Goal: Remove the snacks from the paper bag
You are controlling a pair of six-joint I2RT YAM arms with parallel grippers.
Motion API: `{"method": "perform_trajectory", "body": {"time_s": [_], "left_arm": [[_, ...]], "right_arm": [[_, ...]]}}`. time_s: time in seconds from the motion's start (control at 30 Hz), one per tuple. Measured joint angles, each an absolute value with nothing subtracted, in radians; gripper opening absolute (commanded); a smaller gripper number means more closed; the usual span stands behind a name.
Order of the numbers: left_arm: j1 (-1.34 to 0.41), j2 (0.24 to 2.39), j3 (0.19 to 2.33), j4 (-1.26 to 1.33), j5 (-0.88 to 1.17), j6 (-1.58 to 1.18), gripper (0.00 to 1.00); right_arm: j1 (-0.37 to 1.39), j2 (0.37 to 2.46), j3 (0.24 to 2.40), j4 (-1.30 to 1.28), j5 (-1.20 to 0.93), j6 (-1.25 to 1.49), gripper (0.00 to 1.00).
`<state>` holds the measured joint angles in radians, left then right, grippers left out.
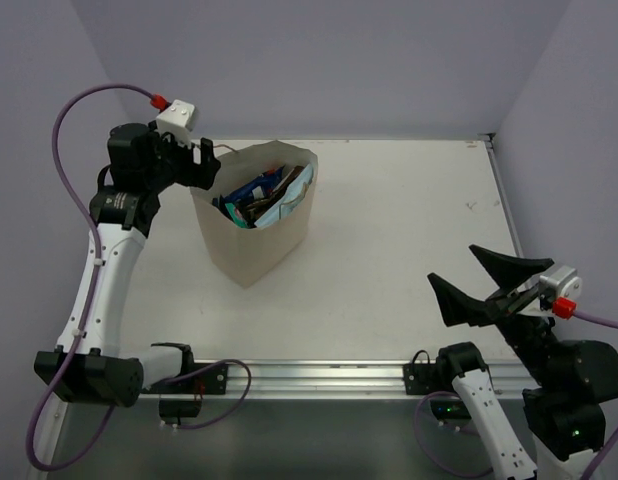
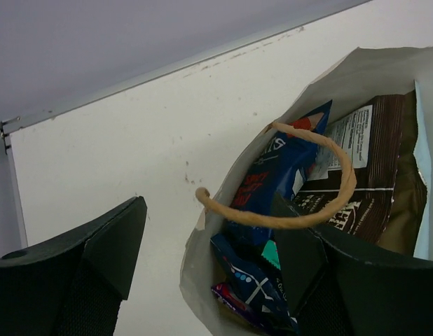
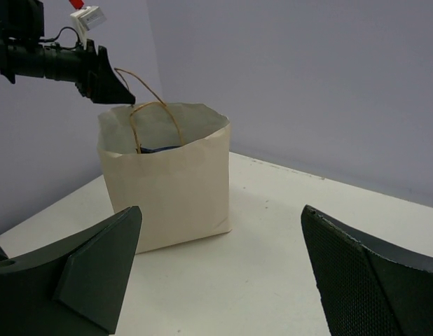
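Note:
The tan paper bag (image 1: 257, 250) stands upright at the table's back left with its mouth open. Snacks (image 1: 261, 195) fill it. The left wrist view looks down on a dark blue packet (image 2: 272, 175), a brown one (image 2: 377, 175), a teal corner (image 2: 270, 253) and a purple one (image 2: 234, 301) low down. My left gripper (image 2: 208, 210) is open at the bag's left rim. Both fingers are above the rim by the twisted handle (image 2: 321, 210), and the paper wall (image 2: 195, 280) runs below them. My right gripper (image 1: 479, 280) hangs open and empty at the front right.
The grey back wall and a metal strip (image 2: 97, 94) run close behind the bag. The left side wall is near my left arm (image 1: 99, 270). The aluminium rail (image 1: 319, 375) lies along the near edge. Bare white tabletop (image 3: 286, 280) lies between the bag and my right gripper.

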<state>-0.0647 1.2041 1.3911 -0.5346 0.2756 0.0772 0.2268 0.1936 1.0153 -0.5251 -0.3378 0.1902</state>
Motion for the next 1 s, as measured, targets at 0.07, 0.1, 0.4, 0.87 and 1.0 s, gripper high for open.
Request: {"method": "perform_trajectory", "body": {"time_s": [0.07,0.1,0.4,0.87,1.0], "left_arm": [[-0.065,1.222,1.389,-0.52,0.302,0.094,0.76],[-0.065,1.23,1.386,-0.512,0.315,0.102,0.75],[-0.065,1.261,1.328,-0.478,0.381,0.162,0.63],[-0.064,1.324,1.327,-0.472,0.391,0.195,0.55],[-0.064,1.338,1.327,-0.472,0.406,0.2,0.38]], "right_arm": [[0.229,0.194,1.014,-0.523,-0.346,0.19,0.99],[0.231,0.194,1.013,-0.523,-0.351,0.189,0.99],[0.242,0.194,1.013,-0.522,-0.369,0.183,0.99],[0.244,0.204,1.013,-0.521,-0.414,0.182,0.99],[0.244,0.204,1.013,-0.521,-0.415,0.181,0.99]]}}
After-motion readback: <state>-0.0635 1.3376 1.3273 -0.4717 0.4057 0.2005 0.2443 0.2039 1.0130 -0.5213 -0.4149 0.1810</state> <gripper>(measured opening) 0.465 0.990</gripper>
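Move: Just below and ahead of the left fingertips is the paper bag's left rim, about 3 cm ahead, 2 cm right and 5 cm down. The blue snack packet lies inside the bag, some 3 cm ahead, 7 cm right and 10 cm below that hand; the brown chip bag is about 5 cm farther right, level with the packet. From the right hand, the same rim is roughly 50 cm left, 26 cm ahead and 12 cm lower. Sinking about 6 cm onto the bag's left rim, the left hand also edges forward and first a little to the right, turning some 10 degrees clockwise. One finger goes down inside the bag beside the blue packet, the other outside the wall, while the gap narrows to roughly half open; no firm pinch is visible. ##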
